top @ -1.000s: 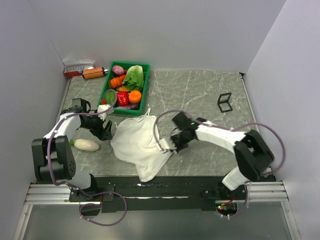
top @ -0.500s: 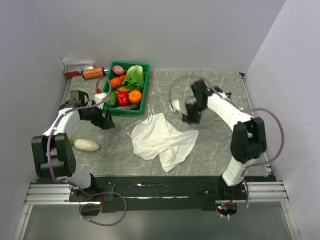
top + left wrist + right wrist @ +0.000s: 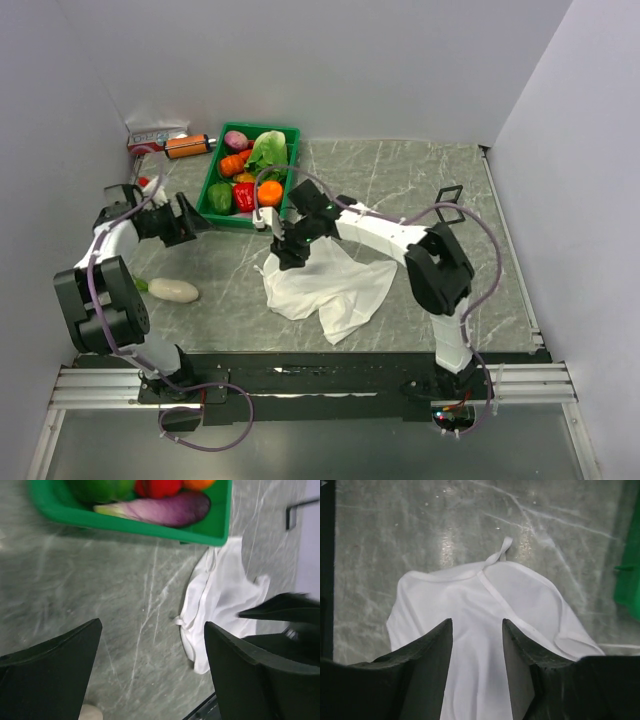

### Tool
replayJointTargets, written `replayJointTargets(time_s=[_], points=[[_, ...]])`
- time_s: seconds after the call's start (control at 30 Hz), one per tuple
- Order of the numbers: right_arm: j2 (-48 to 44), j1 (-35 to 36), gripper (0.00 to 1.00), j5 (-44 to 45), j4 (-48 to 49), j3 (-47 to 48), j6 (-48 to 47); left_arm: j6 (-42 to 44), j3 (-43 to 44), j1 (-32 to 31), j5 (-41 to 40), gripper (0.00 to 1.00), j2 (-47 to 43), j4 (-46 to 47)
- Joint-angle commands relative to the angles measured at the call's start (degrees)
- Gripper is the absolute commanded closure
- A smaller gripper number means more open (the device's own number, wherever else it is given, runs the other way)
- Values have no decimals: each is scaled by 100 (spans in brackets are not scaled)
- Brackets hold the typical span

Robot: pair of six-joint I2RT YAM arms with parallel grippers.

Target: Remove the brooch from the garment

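Note:
The white garment (image 3: 330, 285) lies crumpled on the table in front of the green basket. It also shows in the left wrist view (image 3: 225, 590) and in the right wrist view (image 3: 480, 610), where one strap loop (image 3: 500, 552) points away. No brooch shows on the cloth in any view; it is hidden. My right gripper (image 3: 284, 254) hovers open over the garment's upper left part, its jaws (image 3: 476, 625) apart with only cloth below them. My left gripper (image 3: 198, 226) is open and empty (image 3: 152, 630) over bare table to the left of the garment.
A green basket (image 3: 290, 215) of vegetables stands behind the garment; its wall (image 3: 150, 527) is close to my left gripper. A small white oval lump (image 3: 172, 290) lies at the left. A black wire frame (image 3: 450, 205) stands at the right. An orange can (image 3: 187, 146) and a box (image 3: 155, 135) sit at the back left.
One second ago both grippers were at the bunched garment; it now lies spread out. My right arm swung back right, then returned over the garment's upper left. My left gripper drew up and toward the back of the table.

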Motion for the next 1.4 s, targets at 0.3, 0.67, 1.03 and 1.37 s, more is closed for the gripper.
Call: replayJointTargets(time_s=[0.3,0.67,1.03,1.37], points=[[1007,290,46,171,1887,424,1865,-528,-225,538,4,11,-1157,-271],[1482,580,49,460,1632,750,1540,-606,-506,450,-22,11,-1500,-315],[1256,703,91,838,1291,855,1304,-440,-384,371,-6,11,-1484,-350],[-1267,160,98,231,-599,-144,-762,2220,803,-647,-13,14,-376,-1070]])
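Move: From the right hand, the garment's twisted strap end lies about 8 cm to the left, level fore-and-aft and some 8 cm below. The garment's middle is roughly 10 cm right and 4 cm back; the green crate's is about 22 cm ahead and 10 cm left, its orange 18 cm ahead and 5 cm left. From the left hand, the strap end lies some 15 cm right, 8 cm back and 9 cm below. Right hand sinks leftward about 7 cm, pinches the strap end, lifts 8 cm swinging right; left hand rises slightly. ##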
